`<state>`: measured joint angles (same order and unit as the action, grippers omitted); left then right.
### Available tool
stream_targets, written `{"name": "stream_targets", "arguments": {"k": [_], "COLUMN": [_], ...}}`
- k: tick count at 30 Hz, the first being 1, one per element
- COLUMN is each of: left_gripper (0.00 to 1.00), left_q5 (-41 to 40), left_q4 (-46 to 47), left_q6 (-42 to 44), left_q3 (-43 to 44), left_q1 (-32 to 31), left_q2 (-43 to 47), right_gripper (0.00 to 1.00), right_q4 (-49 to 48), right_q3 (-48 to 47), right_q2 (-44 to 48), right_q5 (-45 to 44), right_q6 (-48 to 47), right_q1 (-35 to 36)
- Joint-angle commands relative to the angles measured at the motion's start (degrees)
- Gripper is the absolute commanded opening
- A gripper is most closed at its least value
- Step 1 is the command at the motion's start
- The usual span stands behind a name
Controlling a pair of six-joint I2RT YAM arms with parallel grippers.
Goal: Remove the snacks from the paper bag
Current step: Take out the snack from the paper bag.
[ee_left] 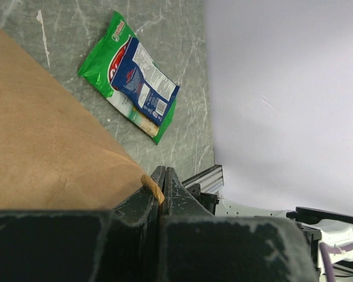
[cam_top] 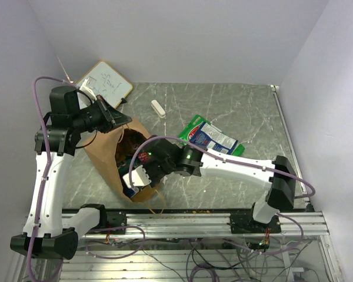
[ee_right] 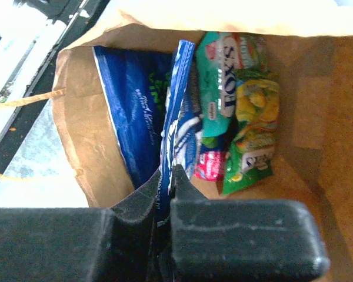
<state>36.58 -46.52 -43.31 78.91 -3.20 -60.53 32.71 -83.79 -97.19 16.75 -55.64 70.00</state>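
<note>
The brown paper bag (cam_top: 109, 158) lies on the table with its mouth toward the arms. My left gripper (ee_left: 160, 179) is shut on the bag's rim (ee_left: 152, 187), holding it up at the far left side. Reaching into the mouth, my right gripper (ee_right: 170, 176) is shut on the edge of a blue packet (ee_right: 179, 106). Beside it inside lie a darker blue packet (ee_right: 129, 111), a teal one (ee_right: 223, 76), a multicoloured green-edged one (ee_right: 253, 135) and a tiny red one (ee_right: 209, 164). Out on the table a green packet (ee_left: 115, 70) lies under a blue one (ee_left: 144, 82).
A wood-framed whiteboard (cam_top: 105, 84) leans at the back left, close behind my left gripper (cam_top: 120, 120). A small white block (cam_top: 157, 108) lies behind the bag. The aluminium rail (cam_top: 212, 220) runs along the near edge, and walls close in on three sides.
</note>
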Motion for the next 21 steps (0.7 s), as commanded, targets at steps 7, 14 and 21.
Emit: {"name": "stream_targets", "arguments": {"k": [7,14,21], "left_gripper": [0.07,0.07,0.07], "left_q5": [0.25,-0.1,0.45], "left_q4": [3.27,1.1,1.87], "left_q6": [-1.67,0.14,0.51], "left_q3": [-3.63,-2.64,-2.53], "left_q1": [0.08,0.08,0.12], "left_q2": [2.58,2.05,0.9], "right_gripper": [0.0,0.0,0.0], "right_q4": [-14.73,-27.95,-40.51], "right_q3": [4.43,10.27,11.6], "right_q2": [14.37,27.11,33.35], "right_q5": [-3.69,-7.33,-19.41], "right_q6": [12.26,20.09,20.57], "right_q1": [0.24,0.25,0.23]}}
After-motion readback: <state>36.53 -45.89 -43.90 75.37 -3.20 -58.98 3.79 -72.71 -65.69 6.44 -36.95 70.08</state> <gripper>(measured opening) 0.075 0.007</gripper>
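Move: The right hand is inside the bag mouth with a blue snack's edge already pinched. The teal and yellow snacks still in the bag are about 8 cm ahead, 2 cm left and 7 cm lower. The green snack already taken out, another blue one on top of it, lies on the table roughly 22 cm ahead, 28 cm right and 17 cm below. From the left hand, which is holding the bag's rim, that green snack is some 11 cm ahead, 29 cm right and 35 cm down. Keeping its shut pinch on the blue snack's edge, the right hand draws the snack up through the bag mouth, gathering speed over some 25 cm of rise and drifting right by about 7 cm, mostly in the later part, while the fingers swing up by close to 50 degrees from slanting down-left to nearly level. The left hand keeps the paper rim pinched to hold the bag, sinking only about 1.5 cm. ##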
